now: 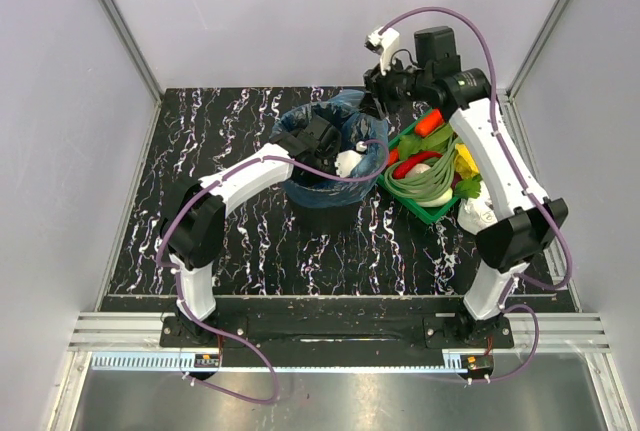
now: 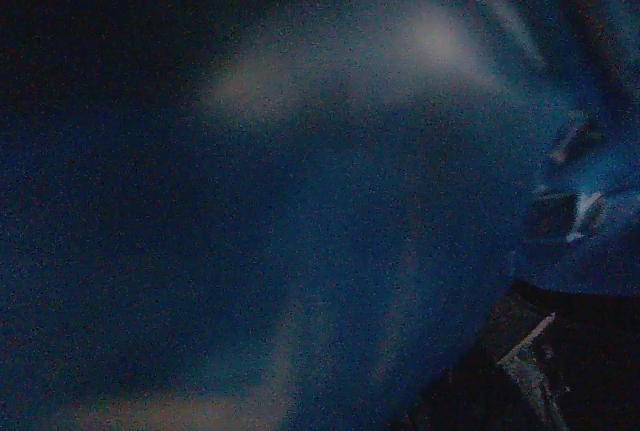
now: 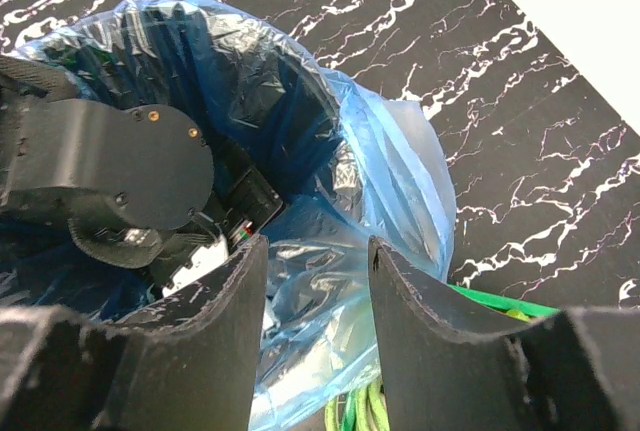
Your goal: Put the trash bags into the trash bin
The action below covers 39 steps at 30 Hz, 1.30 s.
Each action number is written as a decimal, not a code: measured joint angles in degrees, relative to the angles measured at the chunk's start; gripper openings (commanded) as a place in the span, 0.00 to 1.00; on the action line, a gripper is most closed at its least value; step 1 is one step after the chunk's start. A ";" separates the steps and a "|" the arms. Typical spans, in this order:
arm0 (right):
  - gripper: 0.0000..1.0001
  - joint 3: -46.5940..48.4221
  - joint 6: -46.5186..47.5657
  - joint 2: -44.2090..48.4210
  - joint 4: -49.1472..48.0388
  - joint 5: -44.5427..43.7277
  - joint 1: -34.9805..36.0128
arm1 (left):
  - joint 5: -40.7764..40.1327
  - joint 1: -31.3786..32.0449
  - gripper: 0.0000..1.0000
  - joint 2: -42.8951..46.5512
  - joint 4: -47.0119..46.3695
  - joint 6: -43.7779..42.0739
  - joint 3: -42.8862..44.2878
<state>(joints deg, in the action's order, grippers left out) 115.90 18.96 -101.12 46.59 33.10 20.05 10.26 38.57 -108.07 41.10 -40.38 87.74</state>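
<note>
The black trash bin (image 1: pixel 325 213) stands mid-table, lined with a translucent blue trash bag (image 1: pixel 345 109) whose film drapes over its rim (image 3: pixel 395 166). My left arm (image 1: pixel 305 141) reaches down into the bin, and its black wrist body (image 3: pixel 110 166) fills the opening. Its fingers are hidden; the left wrist view shows only dim blue film (image 2: pixel 330 201) close to the lens. My right gripper (image 1: pixel 372 103) hovers at the bin's back right rim. Its jaws (image 3: pixel 315 246) stand apart, with crinkled bag film below them and nothing pinched.
A green tray (image 1: pixel 435 215) stands right of the bin, touching it, with green beans (image 1: pixel 420 181), an orange-red vegetable (image 1: pixel 430 123) and a yellow piece (image 1: pixel 465 161). A white wrinkly lump (image 1: pixel 478 213) lies at its right corner. Green strands (image 3: pixel 365 406) show under the right gripper.
</note>
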 measured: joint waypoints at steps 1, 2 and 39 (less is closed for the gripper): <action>0.51 0.63 0.28 -0.85 0.09 -0.57 0.33 | 0.00 0.00 0.97 0.00 0.00 0.00 0.00; 0.51 1.14 0.52 -1.68 0.22 -0.96 0.63 | 0.00 0.00 0.96 0.00 0.00 0.02 0.00; 0.14 -1.95 4.15 -8.48 1.29 -5.86 2.95 | 0.44 0.33 0.97 0.00 0.02 -0.46 -0.02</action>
<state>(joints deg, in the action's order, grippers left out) 113.95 23.11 -109.60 47.88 27.24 23.00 10.70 38.89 -108.07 41.12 -40.84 87.72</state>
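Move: The loose flap of trash bag at the bin's far right rim hangs below the half-open right gripper, about 9 cm down, 2 cm ahead and 1 cm left. The bin's middle is roughly 7 cm back and 7 cm left of that gripper; the green vegetable basket is some 6 cm back and 15 cm right. From the left gripper, down inside the lined bin, the flap lies about 9 cm ahead, 7 cm right and 14 cm up. Lower the right gripper about 9 cm onto the bag's far right rim, easing forward a couple of centimetres early on and pausing briefly halfway down. Tip its fingers some 10 degrees further down, keep them half open until low, then close them to pinch the plastic flap. Hold the left gripper still and wide open inside the bin. ##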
